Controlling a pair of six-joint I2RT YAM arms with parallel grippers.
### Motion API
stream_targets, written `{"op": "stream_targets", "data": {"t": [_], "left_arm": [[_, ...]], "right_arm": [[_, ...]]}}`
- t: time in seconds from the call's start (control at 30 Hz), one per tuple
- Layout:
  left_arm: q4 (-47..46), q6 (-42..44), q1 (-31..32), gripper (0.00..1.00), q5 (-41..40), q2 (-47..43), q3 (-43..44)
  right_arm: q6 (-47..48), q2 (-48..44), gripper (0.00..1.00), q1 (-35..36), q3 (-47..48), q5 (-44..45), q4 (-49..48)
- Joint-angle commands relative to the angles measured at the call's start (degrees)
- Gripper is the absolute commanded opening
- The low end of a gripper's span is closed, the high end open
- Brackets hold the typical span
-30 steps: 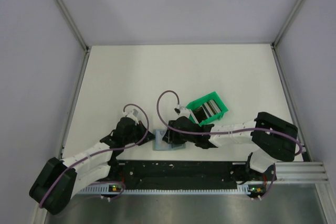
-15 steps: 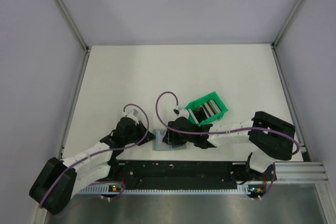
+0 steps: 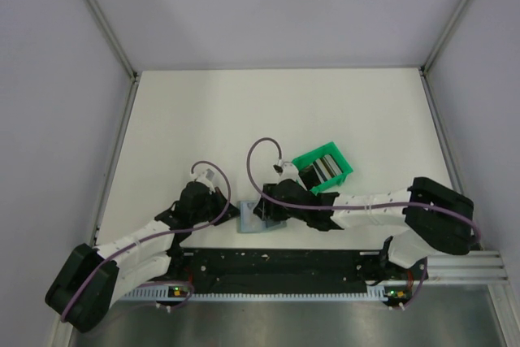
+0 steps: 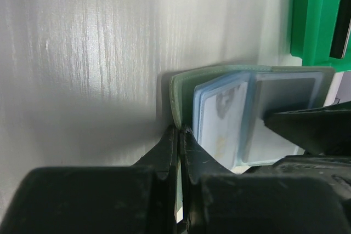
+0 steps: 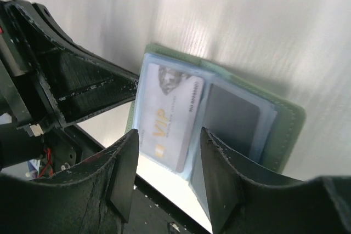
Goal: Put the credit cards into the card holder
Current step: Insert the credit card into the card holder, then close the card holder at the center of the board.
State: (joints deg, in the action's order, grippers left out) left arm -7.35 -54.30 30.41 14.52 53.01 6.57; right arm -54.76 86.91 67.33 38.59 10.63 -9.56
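The card holder [image 5: 285,130] lies open near the table's front edge, its light blue sleeves up. A whitish credit card [image 5: 171,114] marked VIP lies on the left sleeve and a grey card [image 5: 230,116] sits in the right one. My left gripper [image 4: 180,131] is shut on the card holder's [image 4: 181,89] grey-green cover at its left edge. My right gripper [image 5: 170,163] hovers open just above the whitish card, its fingers straddling the card's near end without touching it. From above, both grippers [image 3: 233,214] [image 3: 270,210] meet over the card holder [image 3: 252,225].
A bright green plastic bin [image 3: 322,168] stands just behind and right of the card holder, with more cards [image 3: 323,170] upright in it. The black base rail [image 3: 276,264] runs close in front. Metal frame posts border the table.
My right gripper's jaws have spread wider around the whitish card and lifted slightly, and the right arm's elbow has swung out to the right. The left gripper and card holder stayed put.
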Motion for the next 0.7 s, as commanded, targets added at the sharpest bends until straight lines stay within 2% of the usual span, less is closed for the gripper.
{"op": "stream_targets", "data": {"t": [0.0,0.23,0.67], "left_arm": [[0.06,0.87,-0.09,0.0,-0.46,-0.02,-0.59],[0.32,0.87,-0.09,0.0,-0.55,-0.1,-0.42],[0.94,1.13,-0.09,0.0,-0.64,-0.1,0.29]], "right_arm": [[4.13,-5.52,0.49,-0.01,2.01,8.69,6.3],[5.19,-9.39,0.5,-0.01,3.16,16.69,17.2],[3.43,-10.09,0.44,-0.01,2.28,18.45,22.74]]}}
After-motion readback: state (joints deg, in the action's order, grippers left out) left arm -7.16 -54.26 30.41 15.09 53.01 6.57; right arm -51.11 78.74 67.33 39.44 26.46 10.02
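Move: The right hand is open and empty, just above the card holder. The holder's right page has its middle about 4 cm to the right, 2 cm ahead and 3 cm below. The VIP card, already in its pocket, is some 3 cm to the hand's left, 2 cm ahead and 4 cm down, and the green tray lies some 15 cm ahead and 17 cm right. From the left hand, the right page is about 11 cm right and 1 cm back. The left hand keeps pinching the card holder's left edge and stays in place. The right hand, fingers still open, swings about 7 cm to the right and a little forward, away from the VIP card and across the right page to its outer edge. It first rises a couple of centimetres, then sinks back as it slows, while the wrist tips so the fingers point more steeply down. ##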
